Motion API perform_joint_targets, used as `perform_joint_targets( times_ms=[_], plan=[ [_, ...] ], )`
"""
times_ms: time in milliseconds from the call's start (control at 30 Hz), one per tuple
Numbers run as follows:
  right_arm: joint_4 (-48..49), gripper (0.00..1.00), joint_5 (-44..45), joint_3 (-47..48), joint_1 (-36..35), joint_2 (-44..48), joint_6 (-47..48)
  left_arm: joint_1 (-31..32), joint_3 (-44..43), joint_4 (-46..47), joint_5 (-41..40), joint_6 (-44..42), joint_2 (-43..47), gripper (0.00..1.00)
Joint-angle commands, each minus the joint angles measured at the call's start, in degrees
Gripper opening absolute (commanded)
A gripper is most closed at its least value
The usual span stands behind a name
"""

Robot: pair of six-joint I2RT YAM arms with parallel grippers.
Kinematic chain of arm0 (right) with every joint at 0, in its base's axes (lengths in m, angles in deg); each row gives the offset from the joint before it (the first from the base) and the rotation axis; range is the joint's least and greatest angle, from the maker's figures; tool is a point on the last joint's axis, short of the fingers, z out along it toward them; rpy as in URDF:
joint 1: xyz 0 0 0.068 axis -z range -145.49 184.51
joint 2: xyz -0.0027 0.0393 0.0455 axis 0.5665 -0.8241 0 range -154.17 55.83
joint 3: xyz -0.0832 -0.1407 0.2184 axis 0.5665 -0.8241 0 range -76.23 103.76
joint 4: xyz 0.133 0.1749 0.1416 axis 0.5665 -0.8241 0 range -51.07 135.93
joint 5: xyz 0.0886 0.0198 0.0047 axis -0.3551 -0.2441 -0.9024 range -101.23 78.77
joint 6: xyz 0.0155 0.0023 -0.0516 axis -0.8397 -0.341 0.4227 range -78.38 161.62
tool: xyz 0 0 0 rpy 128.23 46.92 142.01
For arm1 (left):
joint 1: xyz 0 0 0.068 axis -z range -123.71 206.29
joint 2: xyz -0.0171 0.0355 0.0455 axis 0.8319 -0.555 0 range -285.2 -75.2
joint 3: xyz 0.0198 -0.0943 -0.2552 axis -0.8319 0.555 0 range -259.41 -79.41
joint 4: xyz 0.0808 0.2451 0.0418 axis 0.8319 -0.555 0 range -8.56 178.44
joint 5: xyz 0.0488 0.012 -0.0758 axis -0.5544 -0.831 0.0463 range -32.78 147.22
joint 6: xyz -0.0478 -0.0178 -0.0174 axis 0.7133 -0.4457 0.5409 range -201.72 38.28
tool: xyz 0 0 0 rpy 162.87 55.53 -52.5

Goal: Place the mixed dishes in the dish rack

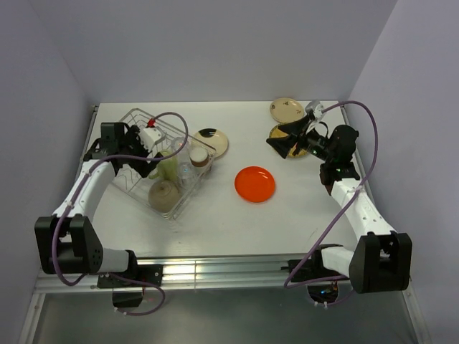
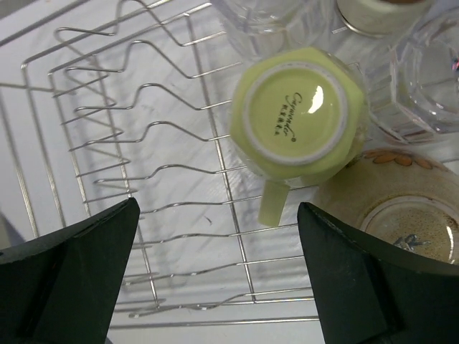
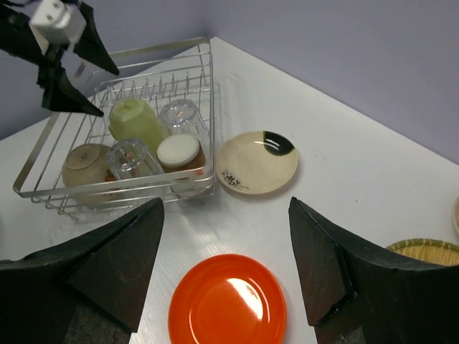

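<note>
The dish rack (image 1: 136, 118) stands at the left. It holds an upturned pale yellow mug (image 2: 297, 115), two clear glasses (image 2: 427, 79) (image 2: 265, 21), a small cup (image 3: 179, 152) and an upturned beige bowl (image 2: 391, 208). My left gripper (image 2: 219, 272) is open and empty above the rack's bare plate slots. An orange plate (image 1: 254, 183) lies mid-table. One cream patterned plate (image 1: 213, 142) lies beside the rack and another (image 1: 287, 109) at the back right. My right gripper (image 1: 281, 145) is open and empty over the tan woven plate (image 1: 277, 132), and points level across the table toward the rack.
The rack's plate-slot prongs (image 2: 107, 143) hold nothing. White walls close in the table at the left, back and right. A purple cable loops over each arm, the left one (image 1: 172, 116) hanging above the rack.
</note>
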Motion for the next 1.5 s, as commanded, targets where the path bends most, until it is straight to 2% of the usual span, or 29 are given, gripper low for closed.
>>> perform_joint_targets(
  times_ms=[0,100,267,300,367,467,533,733,933,1333,1467],
  plan=[
    [-9.83,0.78,0.28,4.27,-0.78,1.42,6.90,-0.27,-2.70,2.76,-1.68,6.18,6.49,0.99],
    [-22.74,0.78,-0.42,8.57,-2.01,-0.77,14.72,-0.27,-2.97,5.74,-2.21,14.35,11.93,0.99],
    [-46.97,0.76,1.33,15.71,-2.98,-7.36,25.78,-0.27,1.77,13.65,-1.86,33.59,21.62,0.99],
    [-50.08,0.75,2.30,17.98,-3.07,-10.42,26.68,-0.27,2.82,15.92,-1.77,36.49,24.94,0.99],
    [-57.45,0.74,4.58,21.23,-3.24,-13.86,28.96,-0.36,5.99,17.52,-3.07,47.72,29.34,0.99],
    [-64.76,0.68,8.18,24.06,-4.91,-20.45,31.25,-0.36,8.54,17.44,-2.39,57.42,32.61,0.99],
    [-66.72,0.66,13.63,25.38,-6.14,-24.24,32.13,-0.36,10.21,16.56,-0.63,63.28,35.16,0.99],
    [-64.97,0.65,24.96,25.20,-8.17,-30.13,33.89,-0.36,17.14,18.04,5.61,72.80,42.63,0.99],
    [-65.23,0.65,30.34,27.93,-8.26,-36.55,33.54,-0.27,22.52,18.76,6.14,76.77,49.49,0.99],
    [-65.85,0.52,26.39,28.20,-9.05,-43.14,29.33,-0.27,23.66,19.81,7.72,78.44,50.46,0.99],
    [-66.28,0.44,24.28,28.20,-8.87,-44.46,28.27,-0.27,23.84,21.56,9.30,79.93,50.11,0.99]
  ],
)
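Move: The red plate lies almost straight beneath the right hand, some 28 cm down, its middle about 1 cm back and 3 cm to the left. From that hand, the woven yellow plate is about 15 cm ahead and 9 cm right, and the black-and-cream plate 14 cm ahead and 18 cm left. From the left hand, the red plate is some 33 cm right and 3 cm back; the green mug is 4 cm right, 1 cm ahead and 8 cm below. The right hand drops about 28 cm towards the red plate, tipping from level to steeply down as it rolls left side down, and narrows its still-open fingers astride the plate's right-hand rim without visibly pinching it. Meanwhile the empty, wide-open left hand climbs off the green mug, then draws back some 13 cm and slightly right, rolling strongly left side down. ##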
